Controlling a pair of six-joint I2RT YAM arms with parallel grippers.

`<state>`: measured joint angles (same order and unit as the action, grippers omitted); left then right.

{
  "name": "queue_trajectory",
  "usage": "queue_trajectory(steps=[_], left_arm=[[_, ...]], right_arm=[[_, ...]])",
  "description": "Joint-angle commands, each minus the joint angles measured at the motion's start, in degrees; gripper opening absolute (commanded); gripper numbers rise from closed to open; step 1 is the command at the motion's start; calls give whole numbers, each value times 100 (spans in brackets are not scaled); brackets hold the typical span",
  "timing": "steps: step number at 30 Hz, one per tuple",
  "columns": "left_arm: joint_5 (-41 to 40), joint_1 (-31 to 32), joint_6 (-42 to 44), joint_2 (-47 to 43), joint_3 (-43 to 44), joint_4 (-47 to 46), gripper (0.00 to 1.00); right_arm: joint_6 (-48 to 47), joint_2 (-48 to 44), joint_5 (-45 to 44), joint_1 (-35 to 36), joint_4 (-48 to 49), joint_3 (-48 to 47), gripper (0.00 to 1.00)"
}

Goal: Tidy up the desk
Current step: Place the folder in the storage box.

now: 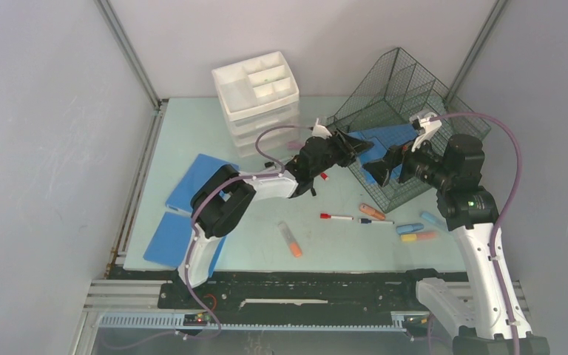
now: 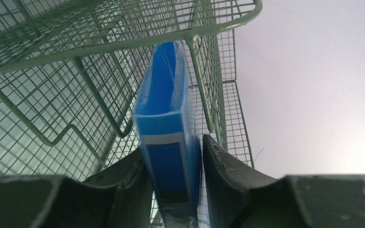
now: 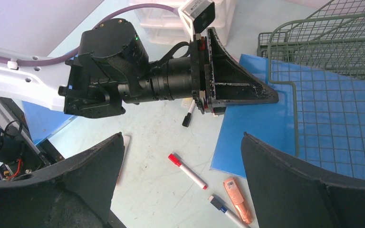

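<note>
On the pale mint desk (image 1: 266, 222), my left gripper (image 1: 353, 146) is letting go of the edge of a blue notebook (image 1: 390, 136). In the left wrist view the notebook (image 2: 164, 109) stands edge-on between my fingers (image 2: 223, 166), and its far end reaches into the dark wire-mesh tray (image 2: 76, 71). My right gripper (image 1: 386, 167) hangs open just right of it, with nothing between its jaws. In the right wrist view that gripper (image 3: 181, 135) is above the front of the tray, facing the left gripper (image 3: 240, 88) and the notebook (image 3: 261, 128).
Two more blue notebooks (image 1: 192, 185) lie at the left. A white drawer unit (image 1: 257, 96) stands at the back, and the wire tray (image 1: 407, 103) sits tilted at the back right. Markers (image 1: 336, 217) and highlighters (image 1: 372, 211) (image 1: 291, 239) (image 1: 414, 233) are scattered in front.
</note>
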<state>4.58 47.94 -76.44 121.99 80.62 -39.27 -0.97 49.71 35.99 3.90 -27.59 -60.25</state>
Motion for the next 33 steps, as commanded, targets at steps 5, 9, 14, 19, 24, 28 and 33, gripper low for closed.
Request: queue_trajectory(steps=[5,9,14,19,24,28,33], left_arm=[[-387,92,-31,88,149,-565,62],[-405,92,151,-108,-111,-508,70],[-420,94,346,-304,-281,-265,78],[-440,91,595,-562,-535,-146,81],[-443,90,817,-747,-721,-81,82],[-440,97,971,-902,-865,-144,82],[-429,87,1136,-1094,-1026,-213,82]], right_arm=[[-96,-59,-74,45,168,15,100],[-96,-71,-72,49,171,22,100],[-104,-68,-79,49,169,22,100],[-105,-63,-61,56,162,20,100],[-114,-50,-53,58,158,21,100],[-114,-50,-48,58,173,33,100],[-113,-50,-38,63,179,40,100]])
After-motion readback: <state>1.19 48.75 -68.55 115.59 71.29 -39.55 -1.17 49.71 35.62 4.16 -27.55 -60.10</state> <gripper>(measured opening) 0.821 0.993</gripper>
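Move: The folder already sits in the wire storage box with its near end between the left fingers; its middle is about 10 cm to the left hand's right, level fore and aft, and 6 cm lower. From that hand, the box's middle is some 14 cm right and 6 cm ahead, the orange highlighter 22 cm back and 9 cm right, and the drawer unit 30 cm left and 10 cm ahead. The folder lies about 8 cm ahead and 8 cm right of the right hand, well below. The folder's end is let go inside the storage box as the left fingers spread from under half to about four-fifths open, the hand at first nearly in place. The hand then backs off to its left and towards the base by roughly 3 cm, dipping 2 to 3 cm before lifting about 1 cm again, still pointing along the folder. ##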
